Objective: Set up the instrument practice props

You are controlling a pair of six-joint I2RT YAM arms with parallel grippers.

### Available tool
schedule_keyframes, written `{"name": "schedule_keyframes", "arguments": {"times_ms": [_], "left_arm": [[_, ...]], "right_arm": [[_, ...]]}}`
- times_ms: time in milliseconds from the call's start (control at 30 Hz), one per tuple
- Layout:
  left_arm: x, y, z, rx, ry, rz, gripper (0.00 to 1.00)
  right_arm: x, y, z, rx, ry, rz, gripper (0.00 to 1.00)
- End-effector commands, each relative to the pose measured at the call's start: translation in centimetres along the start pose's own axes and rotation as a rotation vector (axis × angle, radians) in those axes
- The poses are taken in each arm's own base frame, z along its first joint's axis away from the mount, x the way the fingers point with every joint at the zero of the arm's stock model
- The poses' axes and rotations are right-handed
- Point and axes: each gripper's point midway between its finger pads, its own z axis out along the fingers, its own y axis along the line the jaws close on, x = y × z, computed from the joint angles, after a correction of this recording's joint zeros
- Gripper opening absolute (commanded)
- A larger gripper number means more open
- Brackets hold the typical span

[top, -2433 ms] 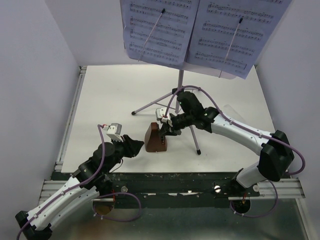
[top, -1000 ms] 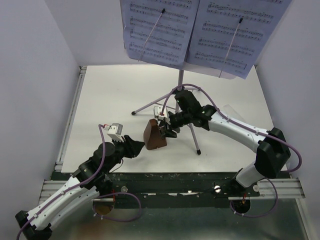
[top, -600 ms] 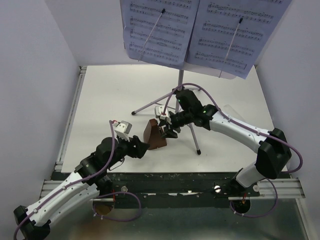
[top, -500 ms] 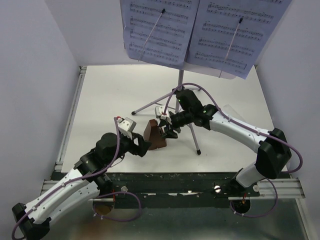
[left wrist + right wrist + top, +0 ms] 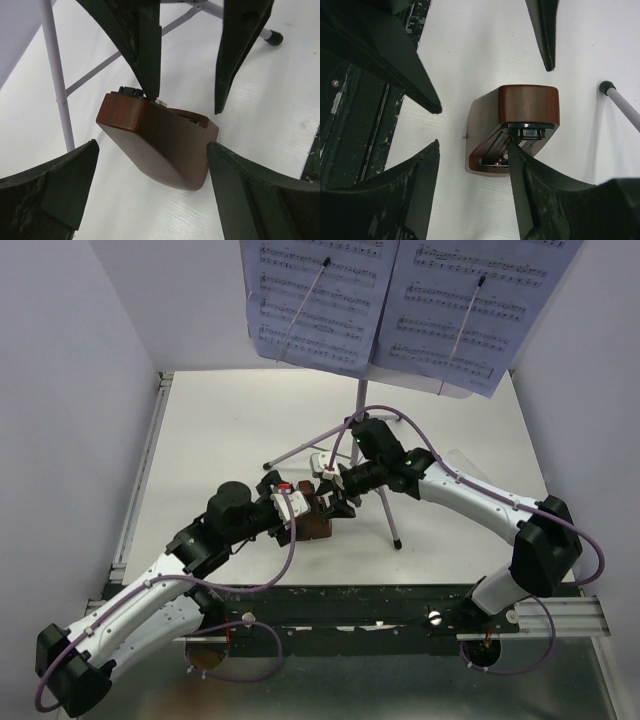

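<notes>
The small brown metronome (image 5: 318, 528) stands on the white table beside a tripod leg of the music stand (image 5: 362, 405). Lavender sheet-music pages (image 5: 320, 300) rest on the stand's desk at the top. My left gripper (image 5: 298, 508) is open, its jaws standing on either side of the metronome (image 5: 160, 145) with a gap on the left side. My right gripper (image 5: 335, 497) is open too. One of its fingertips (image 5: 512, 150) rests against the metronome's (image 5: 525, 107) dark front panel, while the other finger stands clear of it.
Thin metal tripod legs (image 5: 56, 85) run close behind the metronome, one ending in a black foot (image 5: 606, 87). Lilac walls close in the left, right and back. The table's dark front rail (image 5: 350, 595) lies near the arms' bases.
My left arm has swung forward and right to the metronome, its wrist turned, and its jaws have opened wide around it. The right gripper has barely moved.
</notes>
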Motion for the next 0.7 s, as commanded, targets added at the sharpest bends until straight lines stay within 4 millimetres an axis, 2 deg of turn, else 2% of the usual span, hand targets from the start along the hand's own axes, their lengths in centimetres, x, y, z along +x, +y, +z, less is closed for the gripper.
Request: {"name": "schedule_keyframes", "arguments": {"times_ms": [0,100,333,367,467,600,667], "left_arm": [[-2.1,0.6,1.0,0.114,-0.116,0.115,0.99],[-2.4,1.1,1.4,0.159,-0.133,0.095,0.97],[-2.9,-0.5,2.7,0.31,-0.156,0.049,0.91],[-2.8,-0.9,2.7,0.339,-0.154,0.04,0.89],[-2.5,-1.7,2.8,0.404,-0.134,0.007,0.74],[-1.5,-2.0,2.7,0.425,-0.104,-0.022,0.67],[-1.2,-1.9,2.6,0.418,-0.101,-0.023,0.52]], "right_arm": [[-0.8,0.1,0.1,-0.029,-0.025,-0.009,0.64],[-0.9,0.1,0.1,-0.029,-0.027,-0.011,0.64],[-0.7,0.0,0.3,-0.036,-0.021,-0.001,0.64],[-0.6,0.0,0.4,-0.036,-0.019,0.0,0.64],[-0.5,-0.3,0.4,-0.022,-0.011,0.006,0.64],[-0.5,-1.5,0.2,0.026,-0.015,0.043,0.65],[-0.6,-2.2,0.0,0.063,-0.013,0.054,0.65]]}}
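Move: The metronome's middle is about 3 cm ahead of my left hand, 5 cm to its right and 8 cm below. One foot of the music stand is roughly 17 cm ahead, 6 cm left and 18 cm down; the near right foot is level ahead, about 22 cm right and 18 cm down. From my right hand, the metronome is some 4 cm left, 2 cm ahead and 7 cm below. I bring my wide-open left hand around the metronome's top, first about 2 cm forward with a slight dip, then some 3 cm right and back up, turning about 15 degrees clockwise. As I go right I narrow the fingers to two-thirds open, one on each side of the wooden top. My right hand stays put, one fingertip still at the metronome's upper front. ##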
